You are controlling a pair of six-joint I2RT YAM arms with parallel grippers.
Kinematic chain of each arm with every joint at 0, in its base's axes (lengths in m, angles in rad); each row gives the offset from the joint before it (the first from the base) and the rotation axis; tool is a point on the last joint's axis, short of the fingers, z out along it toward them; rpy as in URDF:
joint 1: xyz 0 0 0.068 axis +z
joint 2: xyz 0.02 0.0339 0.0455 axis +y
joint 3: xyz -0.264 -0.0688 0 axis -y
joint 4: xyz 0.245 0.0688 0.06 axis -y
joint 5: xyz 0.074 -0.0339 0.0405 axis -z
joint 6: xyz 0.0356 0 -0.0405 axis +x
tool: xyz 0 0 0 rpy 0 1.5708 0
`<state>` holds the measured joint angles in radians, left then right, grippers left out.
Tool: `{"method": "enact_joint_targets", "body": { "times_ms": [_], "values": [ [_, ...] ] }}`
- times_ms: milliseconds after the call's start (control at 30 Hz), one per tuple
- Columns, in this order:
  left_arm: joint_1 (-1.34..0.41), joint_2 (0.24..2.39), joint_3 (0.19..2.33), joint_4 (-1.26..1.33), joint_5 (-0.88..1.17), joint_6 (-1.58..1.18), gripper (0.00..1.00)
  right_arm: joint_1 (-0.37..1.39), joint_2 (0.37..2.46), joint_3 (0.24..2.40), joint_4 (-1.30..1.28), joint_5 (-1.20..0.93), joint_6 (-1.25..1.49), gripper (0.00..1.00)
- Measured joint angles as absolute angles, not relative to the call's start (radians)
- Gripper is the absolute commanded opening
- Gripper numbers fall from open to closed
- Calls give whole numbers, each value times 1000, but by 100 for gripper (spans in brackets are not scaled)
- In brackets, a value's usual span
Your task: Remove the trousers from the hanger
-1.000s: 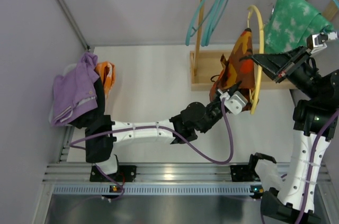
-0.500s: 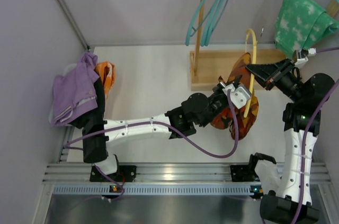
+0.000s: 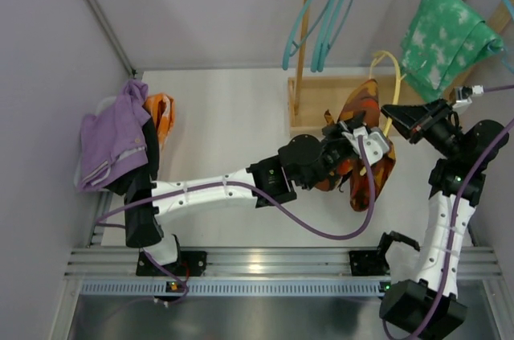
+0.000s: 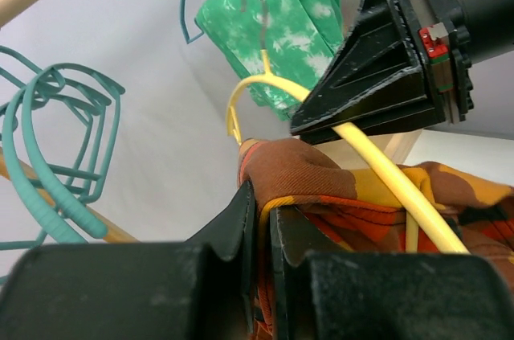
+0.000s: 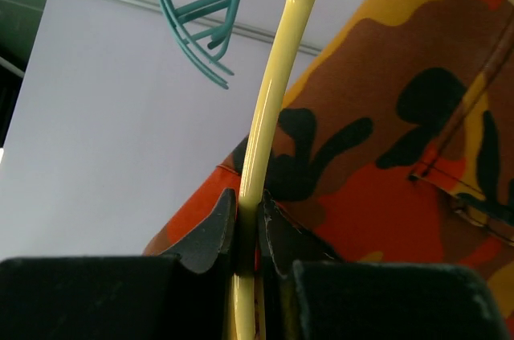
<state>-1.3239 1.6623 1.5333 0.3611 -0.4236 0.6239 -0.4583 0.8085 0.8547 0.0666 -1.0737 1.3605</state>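
Observation:
The orange-red-brown patterned trousers (image 3: 368,170) droop from a yellow hanger (image 3: 392,75) in front of the wooden rack. My left gripper (image 3: 357,128) is shut on a fold of this cloth; the left wrist view shows the fold (image 4: 321,171) pinched between the jaws (image 4: 263,205). My right gripper (image 3: 389,112) is shut on the yellow hanger's bar (image 5: 269,107), with the patterned trousers (image 5: 385,147) right behind it. Green mottled trousers (image 3: 442,34) hang on a teal hanger at the upper right. Purple trousers (image 3: 112,143) lie at the far left.
The wooden rack (image 3: 303,51) with its base (image 3: 317,107) stands at the back. Empty teal hangers (image 3: 321,10) hang from its rod. An orange cloth (image 3: 161,111) lies next to the purple trousers. Walls close in on the left and back; a metal rail (image 3: 241,264) runs along the near edge.
The right gripper has brought the yellow hanger down and nearer. The left gripper has stayed almost in place with the patterned trousers, which now sag lower below the hanger. Both grips held.

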Motion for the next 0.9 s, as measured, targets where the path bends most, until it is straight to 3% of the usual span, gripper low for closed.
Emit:
{"method": "enact_joint_targets", "body": {
  "times_ms": [233, 433, 667, 900],
  "values": [
    [-1325, 1662, 1602, 259, -416, 665, 0, -559, 813, 839, 3, -1183, 1304, 0],
    [-1314, 1665, 1701, 209, -416, 703, 0, -626, 855, 836, -231, -1283, 1051, 0],
    [-1303, 1665, 1823, 332, -416, 713, 0, -643, 913, 833, -546, -1307, 677, 0],
    [-1294, 1648, 1913, 458, -417, 710, 0, -691, 981, 837, -675, -1217, 463, 0]
  ]
}}
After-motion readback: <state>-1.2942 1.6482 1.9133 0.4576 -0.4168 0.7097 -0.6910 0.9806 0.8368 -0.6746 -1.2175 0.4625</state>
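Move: The yellow hanger, already pinched near its shoulder by the right hand, has its middle some 7 cm ahead of the left hand, 6 cm to its right and level. The trousers' middle hangs about 10 cm below the right hand, 5 cm back and 4 cm left. From the left hand, the green garment is about 22 cm ahead, 20 right and 3 above; the teal hangers are about 24 ahead, 9 left and 4 above. The trousers, still pinched at their upper fold by the left fingers, are pulled up and off the yellow hanger: after hardly moving at first, the left hand climbs about 20 cm, drifting left and tilting its fingertips upward. The right hand, still gripping the hanger, draws it down some 13 cm and a little right, its fingers tipping downward. ##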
